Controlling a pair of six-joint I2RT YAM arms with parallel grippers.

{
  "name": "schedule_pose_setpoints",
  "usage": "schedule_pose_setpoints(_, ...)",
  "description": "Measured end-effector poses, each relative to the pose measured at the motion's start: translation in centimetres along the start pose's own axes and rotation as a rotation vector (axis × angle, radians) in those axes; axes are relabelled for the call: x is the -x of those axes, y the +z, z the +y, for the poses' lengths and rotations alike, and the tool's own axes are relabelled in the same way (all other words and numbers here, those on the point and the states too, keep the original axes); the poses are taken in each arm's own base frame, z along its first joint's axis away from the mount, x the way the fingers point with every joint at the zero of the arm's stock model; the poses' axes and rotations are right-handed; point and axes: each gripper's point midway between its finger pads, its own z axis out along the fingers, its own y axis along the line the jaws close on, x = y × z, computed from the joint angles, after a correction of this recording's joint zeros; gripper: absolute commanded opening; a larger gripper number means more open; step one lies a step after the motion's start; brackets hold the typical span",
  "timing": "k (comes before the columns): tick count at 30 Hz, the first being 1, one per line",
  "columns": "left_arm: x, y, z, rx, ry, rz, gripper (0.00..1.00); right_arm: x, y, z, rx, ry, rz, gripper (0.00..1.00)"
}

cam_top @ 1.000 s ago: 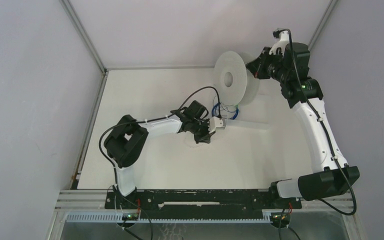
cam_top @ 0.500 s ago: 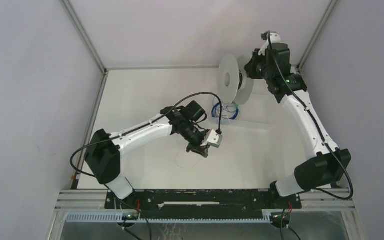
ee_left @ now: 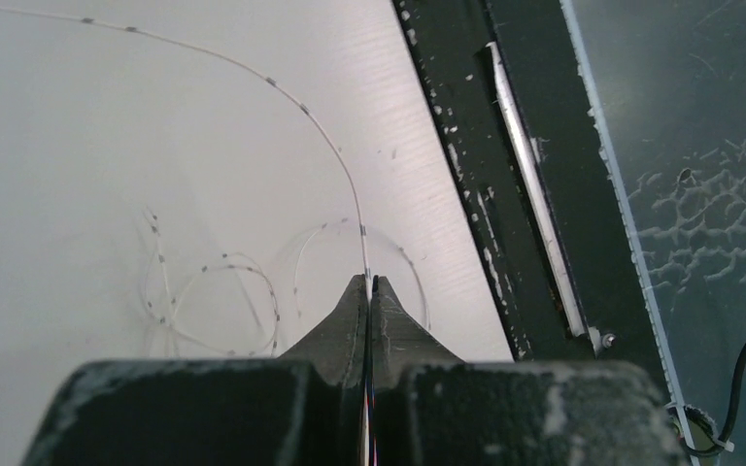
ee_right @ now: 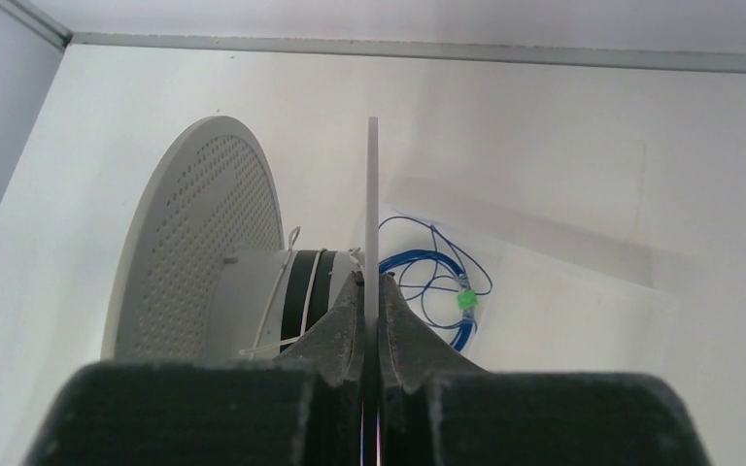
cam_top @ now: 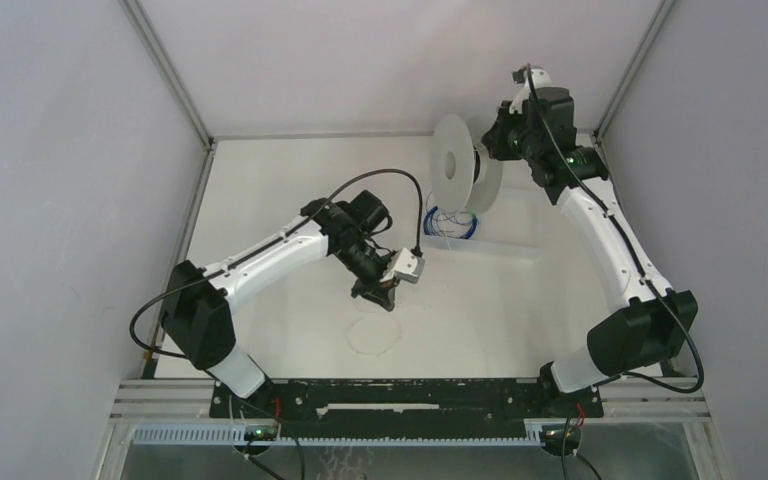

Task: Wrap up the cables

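Observation:
The cables are one hair-thin pale strand (ee_left: 303, 109) that arcs across the white table into my left gripper (ee_left: 370, 280). That gripper is shut on the strand, and loose loops (ee_left: 276, 317) lie on the table just under its tips. From above, the left gripper (cam_top: 378, 297) hangs over a faint loop (cam_top: 372, 335) near the table's middle front. My right gripper (ee_right: 371, 282) is shut on the thin edge of the near flange (ee_right: 372, 194) of a white spool (cam_top: 455, 165), which it holds on edge at the back (cam_top: 485, 150). The spool's hub (ee_right: 301, 291) carries a black band and white ties.
A coil of blue cable (cam_top: 450, 222) with a green tag (ee_right: 464, 299) lies in a clear tray below the spool. The black base rail (ee_left: 486, 194) runs along the near table edge. Grey walls close in both sides and the back.
My left arm has swung forward and leftward, drawing the strand away from the blue coil. My right arm has shifted left and turned the spool to more edge-on.

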Motion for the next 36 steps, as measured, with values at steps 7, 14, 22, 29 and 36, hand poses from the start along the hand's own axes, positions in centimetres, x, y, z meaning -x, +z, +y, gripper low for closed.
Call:
schedule_pose_setpoints(7, -2.3, -1.5, 2.2, 0.061, -0.083, 0.018, 0.0, 0.2, -0.6, 0.4, 0.047, 0.01, -0.001, 0.0)
schedule_pose_setpoints(14, -3.7, -1.0, 2.9, 0.072, -0.117, 0.077, 0.0, 0.8, -1.2, -0.4, 0.056, 0.063, -0.01, 0.0)
schedule_pose_setpoints(22, -2.5, 1.2, 1.2, 0.02, -0.047, 0.124, 0.0, 1.1, -1.2, -1.6, -0.005, 0.108, -0.018, 0.0)
schedule_pose_setpoints(29, -1.2, 3.6, -1.6, -0.07, 0.031, 0.16, 0.0, 2.1, -0.7, -3.5, -0.107, 0.108, -0.05, 0.0)
schedule_pose_setpoints(36, 1.7, 3.3, -2.3, -0.091, 0.078, 0.118, 0.0, 1.6, 0.8, -5.1, -0.211, 0.067, -0.06, 0.0)
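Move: My left hand grips the thin white cable. The spool it is being wound on lies about 27 cm ahead, 15 cm to the right and roughly 10 cm higher; the blue cable lies on the table about 28 cm ahead and 15 cm right, and a loose white loop some 4 cm left, both about 14 cm below. My right hand holds the spool by one flange, its middle about 7 cm below, 4 cm left and 2 cm ahead. With the white cable kept pinched, I swing my left hand some 3 cm forward and a little left while sinking, then draw it back about 7 cm and to the right, away from the spool, lifting a little at the end. My right hand keeps its grip on the flange, rises slightly, then carries the spool about 5 cm right and a bit forward, turning clockwise while lowering again. ##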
